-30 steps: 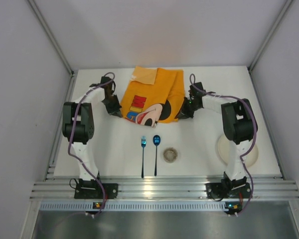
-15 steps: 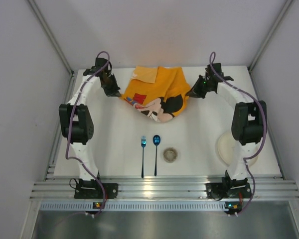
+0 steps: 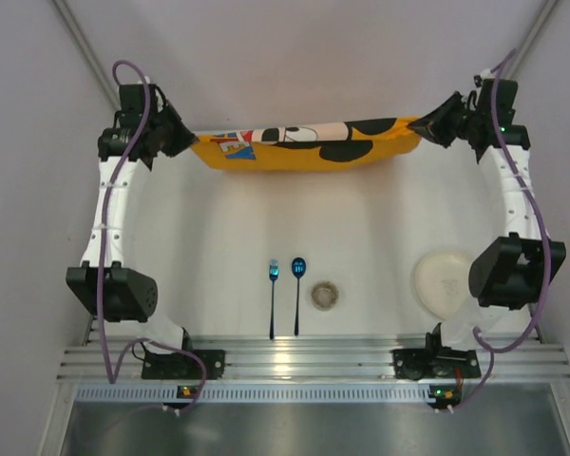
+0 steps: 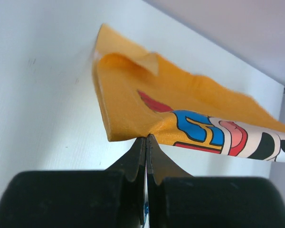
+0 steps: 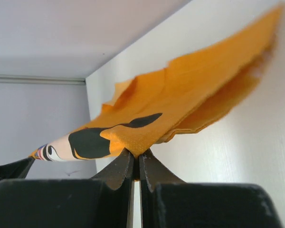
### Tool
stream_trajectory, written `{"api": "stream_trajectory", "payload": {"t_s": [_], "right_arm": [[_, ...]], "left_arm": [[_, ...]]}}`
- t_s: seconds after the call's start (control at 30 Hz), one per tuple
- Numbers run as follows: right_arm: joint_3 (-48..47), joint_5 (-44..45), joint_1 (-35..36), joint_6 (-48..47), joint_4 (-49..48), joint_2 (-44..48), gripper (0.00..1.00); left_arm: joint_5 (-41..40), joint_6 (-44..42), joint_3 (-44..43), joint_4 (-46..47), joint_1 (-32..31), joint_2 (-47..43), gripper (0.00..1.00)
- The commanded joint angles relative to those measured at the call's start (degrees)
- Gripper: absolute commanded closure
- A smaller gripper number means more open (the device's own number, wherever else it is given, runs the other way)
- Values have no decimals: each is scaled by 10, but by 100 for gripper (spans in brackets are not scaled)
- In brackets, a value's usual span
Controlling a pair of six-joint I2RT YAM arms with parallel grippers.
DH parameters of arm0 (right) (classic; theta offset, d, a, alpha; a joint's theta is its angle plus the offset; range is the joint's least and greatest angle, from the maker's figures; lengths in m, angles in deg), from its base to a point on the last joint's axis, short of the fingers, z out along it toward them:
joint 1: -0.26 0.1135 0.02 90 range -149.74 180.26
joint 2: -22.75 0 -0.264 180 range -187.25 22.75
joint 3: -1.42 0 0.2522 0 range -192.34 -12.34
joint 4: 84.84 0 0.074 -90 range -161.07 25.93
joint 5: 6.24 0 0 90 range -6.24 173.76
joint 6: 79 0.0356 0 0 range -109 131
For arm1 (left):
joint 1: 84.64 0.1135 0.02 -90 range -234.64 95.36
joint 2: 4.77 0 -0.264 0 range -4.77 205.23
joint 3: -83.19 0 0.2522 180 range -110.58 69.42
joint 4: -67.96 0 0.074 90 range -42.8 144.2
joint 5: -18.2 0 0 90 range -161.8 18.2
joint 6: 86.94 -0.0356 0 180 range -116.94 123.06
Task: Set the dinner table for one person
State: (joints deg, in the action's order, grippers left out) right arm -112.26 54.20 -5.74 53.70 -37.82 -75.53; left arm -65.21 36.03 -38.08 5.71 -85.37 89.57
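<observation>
An orange Mickey Mouse placemat [image 3: 304, 144] hangs stretched in the air above the far part of the white dinner table [image 3: 361, 237]. My left gripper [image 3: 188, 142] is shut on its left corner, and my right gripper [image 3: 423, 126] is shut on its right corner. In the left wrist view the black fingertips [image 4: 146, 142] pinch the orange cloth [image 4: 180, 99] at its near edge. The right wrist view shows the placemat [image 5: 180, 99] clamped between the closed jaws [image 5: 135, 159], the cloth running away toward the other arm.
A fork [image 3: 273, 294] and a spoon [image 3: 297, 290] lie side by side near the front middle. A small round bowl [image 3: 326, 295] sits just right of them. A white plate [image 3: 446, 283] lies at the front right, partly under the right arm. A ribbed rail [image 3: 304, 361] runs along the near edge.
Both arms have risen and spread apart toward the back corners, lifting the placemat off the table and pulling it from a crumpled heap into a taut strip.
</observation>
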Motion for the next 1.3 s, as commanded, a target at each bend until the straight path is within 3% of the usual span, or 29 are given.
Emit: {"api": "stream_trajectory", "payload": {"t_s": [0.0, 0.23, 0.5, 0.67, 0.73, 0.8, 0.9, 1.0, 1.13, 1.2, 1.27], "right_arm": [[-43, -16, -31, 20, 0, 55, 100], [-106, -42, -65, 38, -1, 69, 100], [-147, -72, -67, 70, -32, -28, 100], [-230, -103, -67, 124, -69, -136, 100], [-315, -124, -67, 159, -97, -186, 100], [-393, -146, -67, 191, -134, -212, 100], [-377, -179, -73, 288, -300, -212, 100], [-292, -196, -72, 323, -371, -160, 100], [-88, -203, -73, 252, -351, -20, 100], [-9, -198, -70, 203, -243, 5, 100], [58, -178, -69, 145, -197, 46, 100]], "left_arm": [[-32, 15, -18, -5, 20, -32, 100], [-49, 17, -63, 20, 21, -63, 100], [3, 25, -111, 75, 21, 21, 100], [59, 40, -285, 74, 22, 152, 100], [90, 55, -382, 102, 23, 186, 100], [112, 74, -407, 135, 24, 201, 100], [131, 81, -381, 179, 24, 171, 100], [148, 56, -330, 176, 24, 120, 100], [120, 3, -195, 133, 24, 18, 100], [113, -8, -126, 118, 24, -18, 100], [109, -5, 1, 124, 24, -75, 100]]}}
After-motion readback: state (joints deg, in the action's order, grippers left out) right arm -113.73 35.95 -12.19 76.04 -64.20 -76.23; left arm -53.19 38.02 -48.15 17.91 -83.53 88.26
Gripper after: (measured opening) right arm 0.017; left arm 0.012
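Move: Both hands already hold the orange cloth by its near corners, stretched between them in the air. The table middle under it, beyond the cutlery, lies about 26 cm right and 4 cm back of the left hand, 31 cm down; the fork is 16 cm right and 26 cm back of that hand, the spoon 7 cm farther right. From the right hand the table middle is some 26 cm left, 7 cm back and 30 cm below; the cup is 22 cm left and 28 cm back, the plate 8 cm right and 25 cm back. Keeping their pinch on the orange cloth's corners, both hands rise together some 8 to 11 cm while easing back slightly, then swing it forward over the far part of the table by about 12 cm, the right hand dipping some 6 cm on the way. They then climb again and pull back sharply by about 10 cm, ending nearly above where they began but 11 to 13 cm higher, with the fingertips tipped up some 20 degrees and the cloth still stretched between the hands. ##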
